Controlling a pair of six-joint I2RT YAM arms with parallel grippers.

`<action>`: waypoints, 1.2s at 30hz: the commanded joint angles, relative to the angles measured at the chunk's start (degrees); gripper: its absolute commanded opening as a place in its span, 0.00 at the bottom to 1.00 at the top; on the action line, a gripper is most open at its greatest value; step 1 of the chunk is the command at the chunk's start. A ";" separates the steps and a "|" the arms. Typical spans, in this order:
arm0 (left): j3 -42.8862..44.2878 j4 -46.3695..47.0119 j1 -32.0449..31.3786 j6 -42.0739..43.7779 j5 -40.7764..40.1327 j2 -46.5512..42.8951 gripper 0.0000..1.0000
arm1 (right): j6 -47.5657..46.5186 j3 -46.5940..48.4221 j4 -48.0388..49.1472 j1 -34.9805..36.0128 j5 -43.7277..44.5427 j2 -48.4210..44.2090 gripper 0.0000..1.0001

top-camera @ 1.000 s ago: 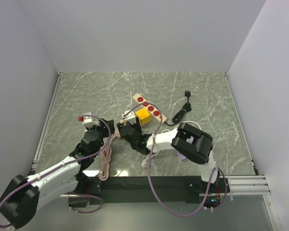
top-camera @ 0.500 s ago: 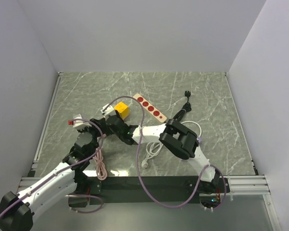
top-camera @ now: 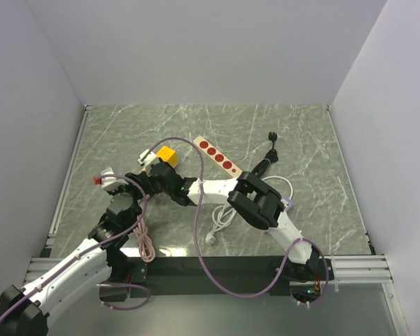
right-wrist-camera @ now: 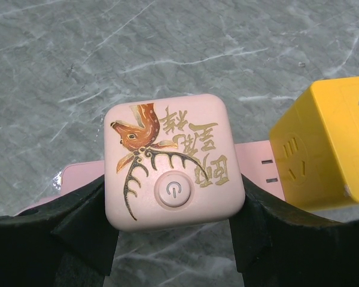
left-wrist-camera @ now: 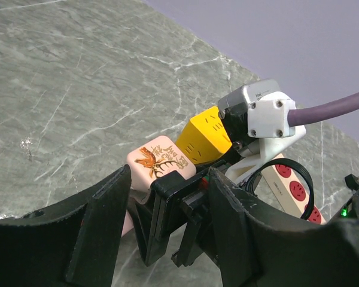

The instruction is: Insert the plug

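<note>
The yellow plug (right-wrist-camera: 323,149) stands on a flat pink power strip (right-wrist-camera: 260,162), right beside a pink cube (right-wrist-camera: 173,161) printed with a deer and a power button. How deep the plug sits I cannot tell. My right gripper (right-wrist-camera: 173,206) is shut on that cube, one finger on each side. From above, the plug (top-camera: 166,155) is left of centre, with my right gripper (top-camera: 154,173) just below it. My left gripper (left-wrist-camera: 170,182) is part open above the table, holding nothing. A pink sliver shows beyond its left finger, and the right gripper's black fingers hide the rest.
A beige power strip (top-camera: 217,155) with red sockets lies to the right of the plug. A black cord with its plug (top-camera: 269,150) lies beyond it. A white cable (top-camera: 220,217) loops under the right arm. A pink cord (top-camera: 145,234) trails toward the near edge.
Both grippers have moved left together, the right one carrying the pink cube, the strip and the yellow plug away from the beige power strip. The right arm has stretched further across.
</note>
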 commanded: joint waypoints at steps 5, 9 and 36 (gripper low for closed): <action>2.75 -4.81 -1.29 -1.17 6.01 2.69 0.61 | -2.07 -1.62 -11.29 3.17 -13.31 2.18 0.43; 2.84 -5.95 -1.29 -1.52 6.10 2.26 0.61 | -2.42 -1.36 -10.59 3.00 -12.96 1.30 0.53; 4.25 -6.48 -1.29 -0.55 3.99 3.75 0.62 | -2.59 -24.10 4.35 0.80 -11.56 -23.91 0.96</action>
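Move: The pink plug is already between my right fingers, seated on the pink strip, whose middle lies some 3 cm below that hand and about 1 cm forward and 1 cm right. The yellow plug sits about 6 cm ahead and 6 cm right of the right hand. The red-socket strip is roughly 22 cm right and 6 cm ahead. From my left hand, the pink plug is about 5 cm ahead, 5 cm right and 11 cm below. I open my right fingers wide and let go of the pink plug, then draw that hand back some 7 cm and right about 6 cm, clear of the strip, turning it about 10 degrees counter-clockwise and lifting slightly at the end. My open left hand then eases about 2 cm right and as much down towards the plug, tipping down slightly and touching nothing. ##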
